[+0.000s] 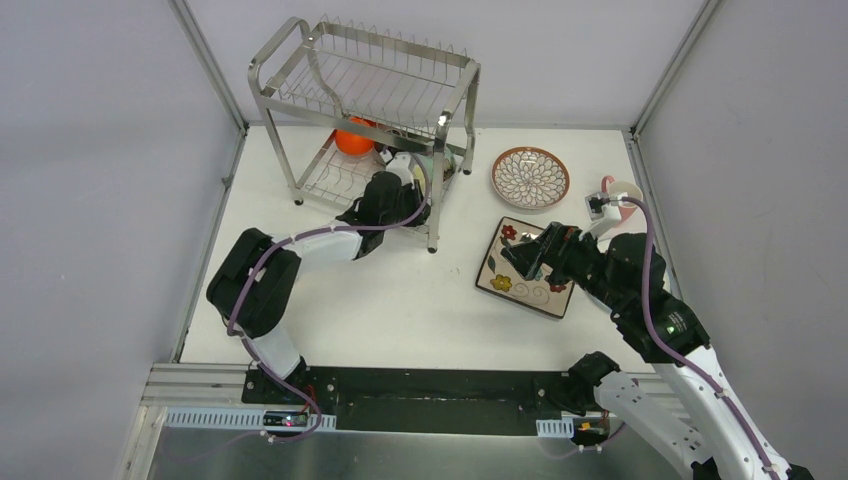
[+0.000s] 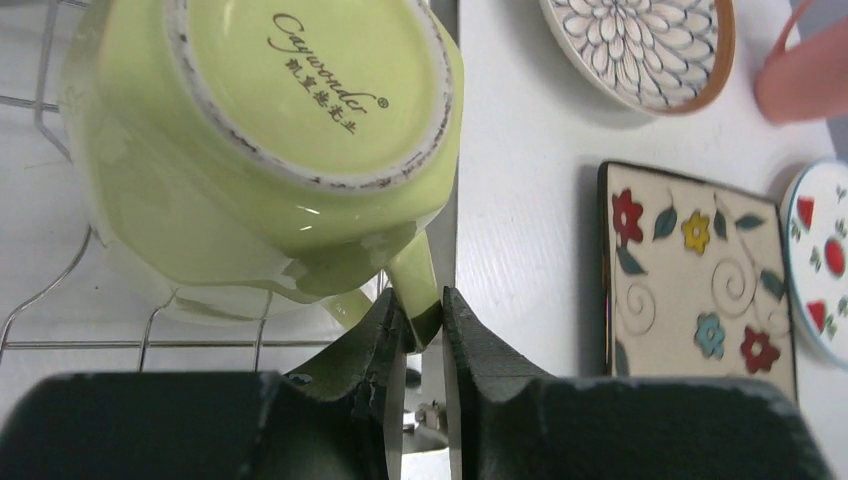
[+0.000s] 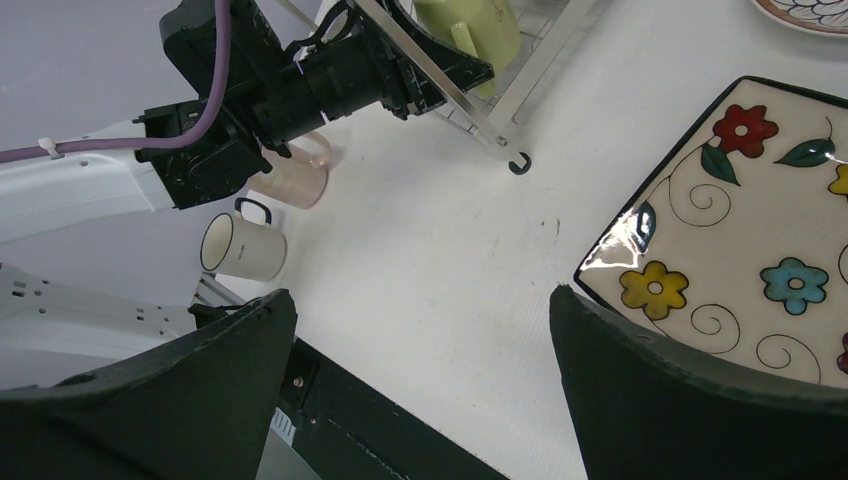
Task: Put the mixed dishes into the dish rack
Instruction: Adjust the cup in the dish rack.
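The yellow-green mug [image 2: 260,150] lies bottom-up on the lower wire shelf of the dish rack [image 1: 370,80]. My left gripper [image 2: 425,325] is shut on its handle [image 2: 415,285]. An orange bowl [image 1: 353,138] sits on the same shelf. To the right, the square floral plate [image 1: 505,265] lies flat on the table. My right gripper [image 3: 420,330] hangs open over the plate's near-left edge [image 3: 740,230] and holds nothing. The brown-rimmed petal plate [image 1: 530,177] and a pink mug [image 1: 620,195] lie beyond it. A red-marked white plate [image 2: 820,260] shows at the far right.
In the right wrist view, a white mug [image 3: 245,248] and a pale pink cup [image 3: 295,180] stand on the table behind the left arm [image 3: 300,80]. The rack's front leg [image 3: 450,95] stands between the two arms. Grey walls close in the table.
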{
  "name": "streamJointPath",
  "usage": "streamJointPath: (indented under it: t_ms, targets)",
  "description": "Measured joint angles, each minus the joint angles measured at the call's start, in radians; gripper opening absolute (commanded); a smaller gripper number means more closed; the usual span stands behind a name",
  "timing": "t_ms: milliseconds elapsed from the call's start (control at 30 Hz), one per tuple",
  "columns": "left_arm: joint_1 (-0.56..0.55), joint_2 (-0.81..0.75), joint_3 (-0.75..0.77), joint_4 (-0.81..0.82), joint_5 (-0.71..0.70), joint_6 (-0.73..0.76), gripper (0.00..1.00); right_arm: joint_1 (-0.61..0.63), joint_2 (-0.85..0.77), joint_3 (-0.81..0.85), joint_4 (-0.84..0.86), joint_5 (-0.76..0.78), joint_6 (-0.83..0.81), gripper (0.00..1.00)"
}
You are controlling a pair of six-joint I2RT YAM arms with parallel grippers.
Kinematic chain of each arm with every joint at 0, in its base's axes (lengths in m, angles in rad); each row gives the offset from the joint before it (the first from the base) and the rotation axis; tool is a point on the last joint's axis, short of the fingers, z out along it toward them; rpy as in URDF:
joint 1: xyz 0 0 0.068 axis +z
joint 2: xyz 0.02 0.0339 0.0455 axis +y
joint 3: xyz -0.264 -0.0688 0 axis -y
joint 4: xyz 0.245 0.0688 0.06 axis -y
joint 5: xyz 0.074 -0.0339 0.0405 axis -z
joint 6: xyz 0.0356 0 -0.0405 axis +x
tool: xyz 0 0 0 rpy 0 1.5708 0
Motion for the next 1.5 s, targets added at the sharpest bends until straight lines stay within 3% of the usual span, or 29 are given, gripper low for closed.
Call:
streamJointPath:
  t_ms: [367, 733, 1067, 1333, 1500]
  targets:
    - [0.002, -0.025, -0.085, 0.090, 0.185, 0.238, 0.00, 0.000, -0.013, 0.000, 0.000, 0.000, 0.000, 1.00]
    - [0.066, -0.012, -0.108, 0.191, 0.340, 0.233, 0.05, 0.000, -0.024, 0.000, -0.004, 0.000, 0.000, 1.00]
    - [0.119, 0.001, -0.127, 0.259, 0.387, 0.185, 0.26, 0.000, -0.026, 0.000, -0.005, 0.000, 0.000, 1.00]
    - [0.139, -0.010, -0.149, 0.273, 0.350, 0.180, 0.50, 0.000, -0.025, 0.000, -0.005, 0.000, 0.000, 1.00]
    - [0.139, -0.053, -0.161, 0.240, 0.314, 0.177, 0.59, 0.000, -0.025, 0.000, -0.005, 0.000, 0.000, 1.00]
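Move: The left hand already has the yellow-green cup's handle pinched; the cup, upside down on the rack's lower shelf, has its middle about 6 cm ahead, 2 cm left and level. From that hand, the pale green bowl is some 12 cm ahead and 3 cm right, the dark patterned bowl 15 cm ahead and 8 cm left, and the rack's near right foot 2 cm back, 2 cm right and 10 cm below. From the idle right hand, the cup lies roughly 26 cm ahead, 20 cm left and 16 cm lower. Back first, by about 2.5 cm, the left hand draws the pinched cup handle while turning clockwise some 20 degrees and tipping its fingers up. Still gripping, it then eases forward and to the left; the leftward drift continues, about 3.5 cm in all, as the fingers open to roughly half and let go of the handle. ##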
